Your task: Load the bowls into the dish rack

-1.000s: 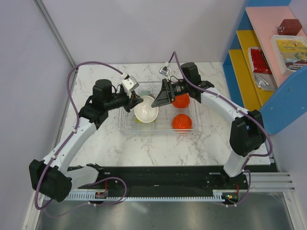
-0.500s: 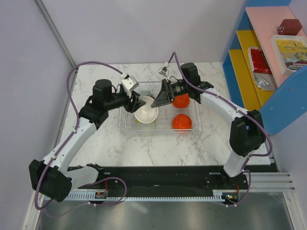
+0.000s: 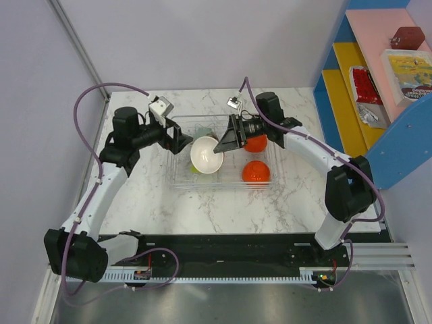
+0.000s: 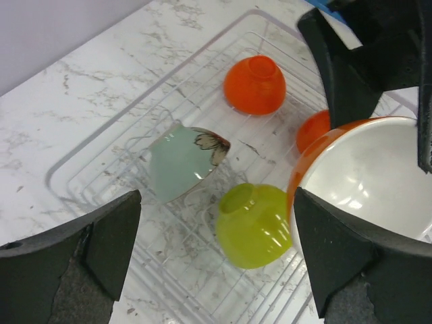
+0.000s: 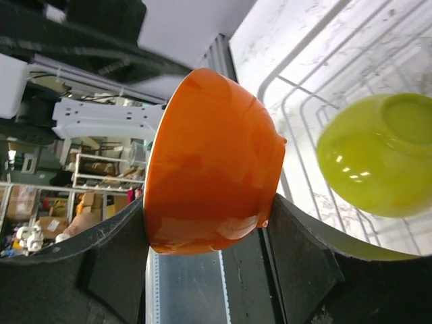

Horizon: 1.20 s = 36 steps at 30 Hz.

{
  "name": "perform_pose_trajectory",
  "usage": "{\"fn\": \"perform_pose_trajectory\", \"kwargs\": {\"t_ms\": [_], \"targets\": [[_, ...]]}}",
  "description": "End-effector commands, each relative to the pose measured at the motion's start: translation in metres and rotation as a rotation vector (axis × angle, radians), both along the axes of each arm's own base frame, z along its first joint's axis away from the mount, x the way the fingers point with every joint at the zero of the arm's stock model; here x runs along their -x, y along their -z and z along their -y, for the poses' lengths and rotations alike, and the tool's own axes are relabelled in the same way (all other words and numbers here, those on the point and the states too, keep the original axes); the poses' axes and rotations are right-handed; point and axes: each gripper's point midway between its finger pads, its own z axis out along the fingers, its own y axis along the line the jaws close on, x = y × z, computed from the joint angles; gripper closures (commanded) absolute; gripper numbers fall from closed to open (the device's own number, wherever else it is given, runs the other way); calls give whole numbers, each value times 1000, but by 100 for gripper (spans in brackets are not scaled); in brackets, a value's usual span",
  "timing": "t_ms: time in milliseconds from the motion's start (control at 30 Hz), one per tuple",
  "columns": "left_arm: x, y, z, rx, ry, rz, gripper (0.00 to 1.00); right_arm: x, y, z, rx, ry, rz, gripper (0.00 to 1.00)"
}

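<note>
The clear dish rack lies mid-table. My right gripper is shut on an orange bowl with a white inside and holds it tilted above the rack's left half. In the right wrist view the bowl sits between my fingers. My left gripper is open and empty, just left of that bowl. In the left wrist view the rack holds a pale flowered bowl, a lime bowl and two upside-down orange bowls.
A blue, yellow and pink shelf unit with packets stands at the right. A grey wall borders the table on the left. The two orange bowls fill the rack's right half.
My left arm has drawn back to the left, away from the orange-and-white bowl, with its jaws open. The right gripper still holds the bowl in nearly the same place.
</note>
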Motion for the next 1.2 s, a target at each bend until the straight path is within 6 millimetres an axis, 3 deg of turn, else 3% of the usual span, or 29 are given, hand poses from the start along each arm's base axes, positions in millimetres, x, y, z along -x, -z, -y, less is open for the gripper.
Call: {"fn": "perform_pose_trajectory", "kwargs": {"t_ms": [0, 33, 67, 167, 300, 400, 533, 700, 900, 1167], "targets": [[-8, -39, -26, 94, -29, 30, 0, -14, -19, 18, 39, 91, 147, 100], [-6, -38, -30, 99, -24, 17, 0, -23, -22, 21, 60, 99, 251, 100], [-5, -34, -35, 101, -35, -8, 0, -29, -9, 28, 149, 148, 242, 100], [-3, -26, -52, 100, -77, -43, 0, -45, -7, 40, 250, 213, 345, 100], [2, -4, -79, 77, -169, -99, 0, -78, 4, 69, 441, 403, 490, 100], [6, 12, -92, 55, -217, -127, 0, -92, 1, 90, 531, 493, 577, 100], [13, 23, -103, 64, -240, -148, 0, -103, 5, 109, 624, 579, 613, 100], [14, 29, -115, 81, -269, -171, 0, -111, 24, 121, 737, 589, 651, 100], [16, 32, -118, 100, -265, -184, 0, -112, 68, 118, 845, 540, 621, 100], [17, 32, -119, 106, -268, -182, 0, -116, 102, 124, 926, 522, 585, 100]]}}
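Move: In the rack's right half, the slot between the two orange bowls lies about 11 cm ahead of the right hand, 13 cm to its right and 15 cm below. The rear orange bowl is 16 cm ahead, the near one 5 cm, both some 14 cm right; the green bowl is 8 cm ahead, 6 cm left. From the empty left hand, that slot is roughly 25 cm right and 9 cm ahead, and the held bowl some 7 cm right, 4 cm back. Carrying the white-lined orange bowl in its unchanged grip, the right hand sweeps about 11 cm forward and 12 cm right to above the two orange bowls, then sinks nearly straight down towards the slot between them, some 9 cm lower in all. Its wrist swings clockwise and tips its left-pointing fingers steeply down. The left hand, already open, backs off about 12 cm left, ending slightly lower. ##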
